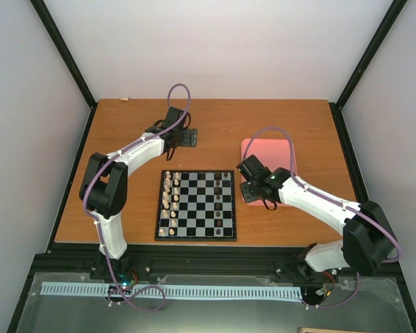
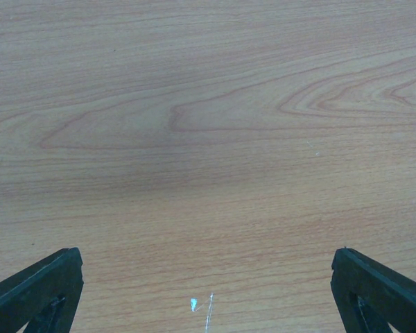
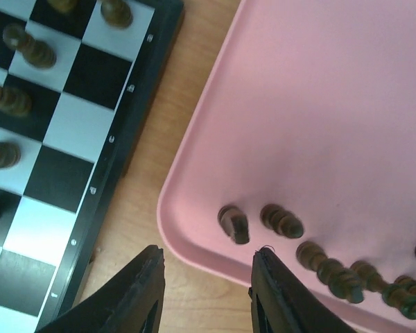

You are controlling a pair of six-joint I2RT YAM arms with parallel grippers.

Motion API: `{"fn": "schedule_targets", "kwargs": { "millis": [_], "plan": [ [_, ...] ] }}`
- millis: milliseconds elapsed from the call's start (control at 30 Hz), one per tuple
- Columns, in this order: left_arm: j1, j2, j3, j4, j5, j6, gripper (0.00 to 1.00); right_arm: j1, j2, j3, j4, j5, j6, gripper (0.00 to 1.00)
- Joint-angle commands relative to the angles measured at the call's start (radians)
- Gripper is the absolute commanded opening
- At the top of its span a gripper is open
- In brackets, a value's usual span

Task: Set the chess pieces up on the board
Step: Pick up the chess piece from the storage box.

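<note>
The black-framed chessboard (image 1: 196,205) lies at the table's front centre. Pale pieces fill its left columns and a few dark pieces (image 1: 218,186) stand on its right side. In the right wrist view the board's corner (image 3: 118,149) shows at left with several dark pieces (image 3: 29,46) on it. Several more dark pieces (image 3: 234,223) stand in the pink tray (image 3: 319,104). My right gripper (image 3: 206,258) is open and empty, low over the tray's near left corner. My left gripper (image 2: 208,263) is open and empty over bare wood far behind the board.
The pink tray (image 1: 270,154) sits right of the board, partly under my right arm. A strip of wooden table (image 3: 142,222) separates tray and board. A small white scratch (image 2: 202,305) marks the wood under my left gripper.
</note>
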Motion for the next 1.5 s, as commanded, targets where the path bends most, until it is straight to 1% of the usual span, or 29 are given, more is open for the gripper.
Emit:
{"fn": "schedule_targets", "kwargs": {
  "millis": [0, 433, 1100, 1367, 1467],
  "plan": [
    [0.004, 0.002, 0.032, -0.008, -0.004, -0.010, 1.00, 0.029, 0.012, -0.032, -0.004, -0.030, 0.014, 0.36],
    [0.005, -0.003, 0.028, -0.006, -0.008, -0.007, 1.00, 0.026, 0.111, -0.031, 0.012, 0.051, 0.013, 0.37],
    [0.004, 0.012, 0.033, -0.007, -0.015, -0.005, 1.00, -0.027, 0.171, -0.040, 0.068, 0.037, -0.025, 0.38],
    [0.004, 0.013, 0.031, -0.008, -0.019, -0.005, 1.00, -0.038, 0.178, -0.052, 0.080, 0.028, -0.028, 0.36],
    [0.004, 0.011, 0.032, -0.008, -0.019, -0.005, 1.00, -0.041, 0.186, -0.054, 0.084, 0.023, -0.028, 0.32]
  ]
}}
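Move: The nearest-left of the dark chess pieces still in the storage box stands about 1 cm ahead of the right hand, 2 cm to its right and 8 cm below. A second piece is some 2 cm to the right of that one and 1 cm farther out; a third is 5 cm to its right, level with it. The chessboard's middle lies roughly 15 cm left of the right hand and 3 cm back. From the left hand the first piece is about 20 cm back and 19 cm right. Sink the part-open right gripper about 5 cm towards the leftmost piece in the storage box, quickly at first, then easing. Let it draw back a centimetre early, then come forward again while drifting slightly right. Tilt the wrist some 10 degrees so the fingers point more steeply down, and keep them open either side of the piece's head. ##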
